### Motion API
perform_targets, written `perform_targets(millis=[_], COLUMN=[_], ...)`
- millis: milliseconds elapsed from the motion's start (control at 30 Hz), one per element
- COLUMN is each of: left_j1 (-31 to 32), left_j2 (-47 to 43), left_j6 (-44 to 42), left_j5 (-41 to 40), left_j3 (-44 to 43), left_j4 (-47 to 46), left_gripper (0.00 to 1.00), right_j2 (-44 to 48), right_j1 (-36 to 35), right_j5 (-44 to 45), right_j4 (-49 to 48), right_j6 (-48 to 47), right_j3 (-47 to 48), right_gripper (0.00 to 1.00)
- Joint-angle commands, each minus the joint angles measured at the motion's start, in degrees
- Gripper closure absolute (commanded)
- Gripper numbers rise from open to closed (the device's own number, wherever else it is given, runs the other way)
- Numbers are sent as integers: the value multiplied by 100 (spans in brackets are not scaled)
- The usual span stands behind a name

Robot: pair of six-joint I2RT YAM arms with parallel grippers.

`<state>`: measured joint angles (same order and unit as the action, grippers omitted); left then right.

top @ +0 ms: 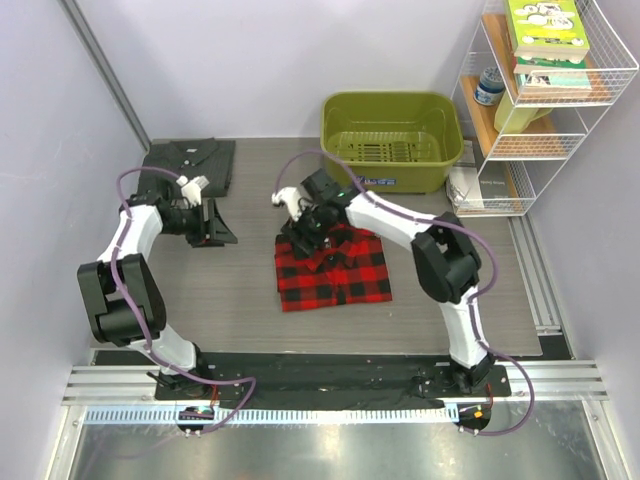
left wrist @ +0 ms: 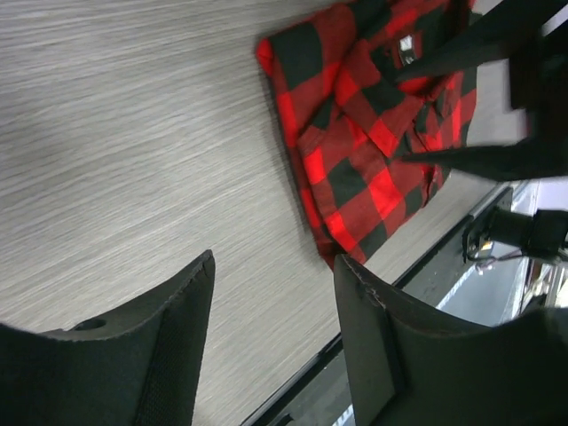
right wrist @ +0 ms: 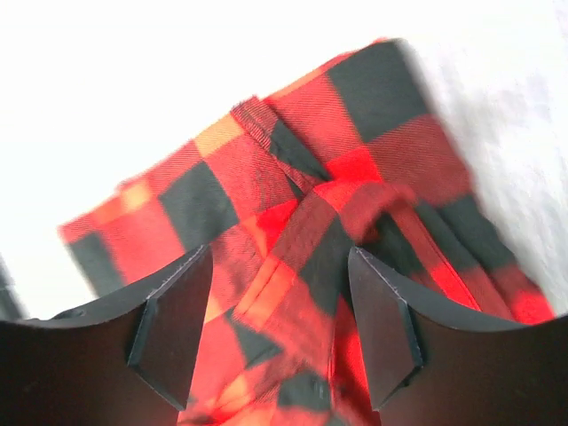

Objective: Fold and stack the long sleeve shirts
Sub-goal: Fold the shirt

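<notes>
The red-and-black plaid shirt (top: 335, 268) lies folded in the middle of the table, with its collar end toward the back. My right gripper (top: 303, 225) hovers over that collar end. In the right wrist view its jaws (right wrist: 280, 257) stand open, with plaid fabric (right wrist: 293, 186) lying under and between the fingers. The dark grey shirt (top: 190, 162) lies folded at the back left. My left gripper (top: 215, 228) is just in front of it. It shows open and empty (left wrist: 275, 262) over bare table, and the plaid shirt (left wrist: 364, 142) lies off to its far side.
A green plastic basin (top: 390, 125) stands at the back centre. A white wire shelf (top: 545, 100) with books stands at the back right, with a paper booklet (top: 468, 186) at its foot. A metal rail (top: 330, 385) runs along the near edge.
</notes>
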<state>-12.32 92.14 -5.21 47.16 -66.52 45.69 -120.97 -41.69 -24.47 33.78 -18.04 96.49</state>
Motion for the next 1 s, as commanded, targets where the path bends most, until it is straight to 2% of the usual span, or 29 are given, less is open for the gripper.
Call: perform_targets(millis=[0, 100, 167, 200, 233, 300, 333, 500, 567, 633, 733, 800, 867, 900, 967], left_j1=[413, 966, 1178, 1553, 1661, 1968, 2074, 2470, 2462, 2419, 2252, 2207, 2146, 2120, 2067], left_j2=[-3, 41, 120, 164, 277, 418, 497, 1051, 1349, 1543, 1754, 1878, 1922, 1922, 1904], left_j6=[239, 651, 960, 1056, 1197, 1312, 1356, 1725, 1752, 1664, 1585, 1515, 1462, 1401, 1330], left_j5=[268, 136, 154, 101, 109, 40, 22, -320, -601, -829, -963, -989, -980, -998, -1050], left_j3=[-28, 95, 227, 262, 306, 298, 298, 237, 166, -62, -369, -651, -870, -897, -959], left_j4=[-95, -305, -429, -517, -552, -605, -631, -807, -773, -633, -684, -684, -641, -623, -510], left_gripper=[45, 52, 57, 59, 60, 59, 55, 50, 55, 63, 73, 85, 91, 99, 100], right_j2=[1258, 1776, 2006, 2137, 2200, 2314, 2419, 2403, 2227, 2034, 1797, 1735, 1743, 1752, 1822], right_j1=[819, 1653, 2171, 2331, 2445, 2613, 2640, 2658, 2657, 2657, 2657, 2657, 2657, 2657, 2666], right_j5=[-1005, -1367, -1211, -1262, -1271, -1105, -1087, -1147, -1148, -1201, -1183, -1235, -1332, -1332, -1350], right_j4=[-222, -214, -83, 48, 180, 532, 568, 428, 314, 165, 24, 6, -47, -47, 75], right_j6=[1249, 1698, 1682, 1586, 1506, 1137, 1084, 952, 926, 908, 925, 952, 1048, 1083, 1040], right_j3=[-296, -981, -1559, -1693, -1808, -2142, -2265, -2959, -3109, -3153, -3110, -3075, -3092, -3092, -3057], right_gripper=[32, 36, 41, 43, 46, 47, 47, 48, 49, 50, 57, 66, 73, 80, 82])
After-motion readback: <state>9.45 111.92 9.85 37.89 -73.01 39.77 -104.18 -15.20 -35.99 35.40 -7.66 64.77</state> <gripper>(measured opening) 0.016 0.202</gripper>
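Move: The left hand, open, has the folded red shirt's left edge about 12 cm to its right, level with it in reach and some 10 cm below; the shirt's middle is 24 cm right and 3 cm back, the stacked dark shirt 20 cm ahead and 8 cm left. The right hand, open over the red shirt's far left part, has the right edge about 20 cm to its right, 3 cm back and 5 cm down, and the green bin 23 cm ahead, 21 cm right. The right hand rises some 8 cm and swings right across the shirt, turning about 30 degrees clockwise, then draws back and sinks beside the right edge, ending about 19 cm to the right and a little back and lower, where its half-open fingers close most of the way. Meanwhile the left hand goes right towards the left edge and down, about 11 cm across and 9 cm lower, drawing back at first with its fingers tipping further down, then sweeping some 5 cm forward along the table while its fingers shut at the shirt's left edge near the far corner. ##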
